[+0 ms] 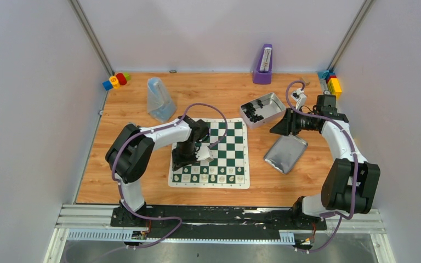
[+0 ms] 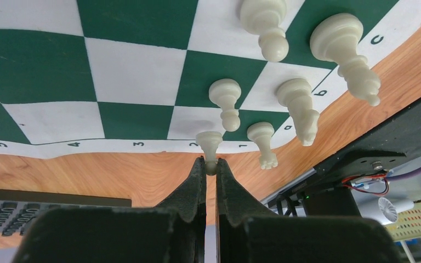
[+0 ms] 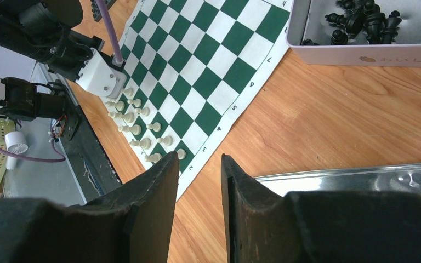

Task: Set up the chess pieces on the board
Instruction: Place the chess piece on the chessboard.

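The board (image 1: 230,139) is a green-and-white checked mat lying mid-table. Cream-white chess pieces (image 1: 212,178) stand in its two near rows. My left gripper (image 1: 185,163) hangs over the near left corner, shut on the round head of a white pawn (image 2: 209,143) whose base rests on the corner region by the border (image 2: 137,60). Close beside it stand a rook (image 2: 263,139), a knight (image 2: 299,107) and another pawn (image 2: 226,98). My right gripper (image 3: 200,156) is open and empty, above bare wood right of the board (image 3: 197,60).
A tin box (image 1: 274,101) holding black pieces (image 3: 362,22) sits behind the board's right corner. Its lid (image 1: 286,153) lies right of the board. A clear plastic cone (image 1: 159,98), a purple metronome (image 1: 263,64) and coloured blocks (image 1: 116,80) stand at the back.
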Available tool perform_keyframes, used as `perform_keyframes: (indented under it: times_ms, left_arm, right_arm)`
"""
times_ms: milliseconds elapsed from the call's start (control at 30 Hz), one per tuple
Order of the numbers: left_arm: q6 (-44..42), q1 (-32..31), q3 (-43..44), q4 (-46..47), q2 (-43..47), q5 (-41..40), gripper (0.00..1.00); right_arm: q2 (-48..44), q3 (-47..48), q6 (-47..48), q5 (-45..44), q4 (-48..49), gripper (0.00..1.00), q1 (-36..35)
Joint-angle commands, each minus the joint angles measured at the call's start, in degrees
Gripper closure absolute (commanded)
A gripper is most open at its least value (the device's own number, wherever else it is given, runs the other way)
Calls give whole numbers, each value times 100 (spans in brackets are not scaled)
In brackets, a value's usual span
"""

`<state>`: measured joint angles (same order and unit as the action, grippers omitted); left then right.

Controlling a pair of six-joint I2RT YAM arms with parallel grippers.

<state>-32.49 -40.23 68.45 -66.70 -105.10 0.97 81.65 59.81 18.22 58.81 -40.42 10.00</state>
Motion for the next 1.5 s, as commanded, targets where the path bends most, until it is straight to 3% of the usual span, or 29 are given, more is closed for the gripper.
perform_keyframes:
  times_ms: [0, 667, 1000, 1467]
  left_arm:
    - [-72, 49, 192, 49, -34, -6, 95]
    - [-55, 61, 99, 143, -170, -80, 89]
    - [-45, 65, 139, 131, -96, -58, 68]
    - [8, 108, 543, -299, 719, 271, 54]
  right_arm:
    - [-114, -39, 156, 71, 147, 65, 20]
    - [-88, -46, 156, 68, 148, 65, 13]
    - [-96, -57, 154, 47, 144, 65, 15]
    - [-126, -36, 147, -14, 147, 65, 20]
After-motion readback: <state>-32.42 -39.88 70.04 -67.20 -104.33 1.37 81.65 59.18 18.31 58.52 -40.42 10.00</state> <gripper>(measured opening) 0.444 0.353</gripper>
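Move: The white pawn is already pinched by its head in the left fingers, just above its empty corner-file square (a2), which lies straight below, some 3 cm under the hand. Another white pawn stands level with it, about 3 cm to the right. The rook is about 3 cm back, and the knight 3 cm back and 3 cm right. From the idle right hand the square is roughly 33 cm left, 11 cm back and 16 cm down. The pawn, still gripped, is eased down a bit over half a centimetre onto a2 with a slight forward drift of the left hand. There the hand pauses, its fingers open from nearly shut to almost half wide and let go of the head, then it starts straight up, rising about 1.5 cm off the pawn with no real turn of the wrist. ##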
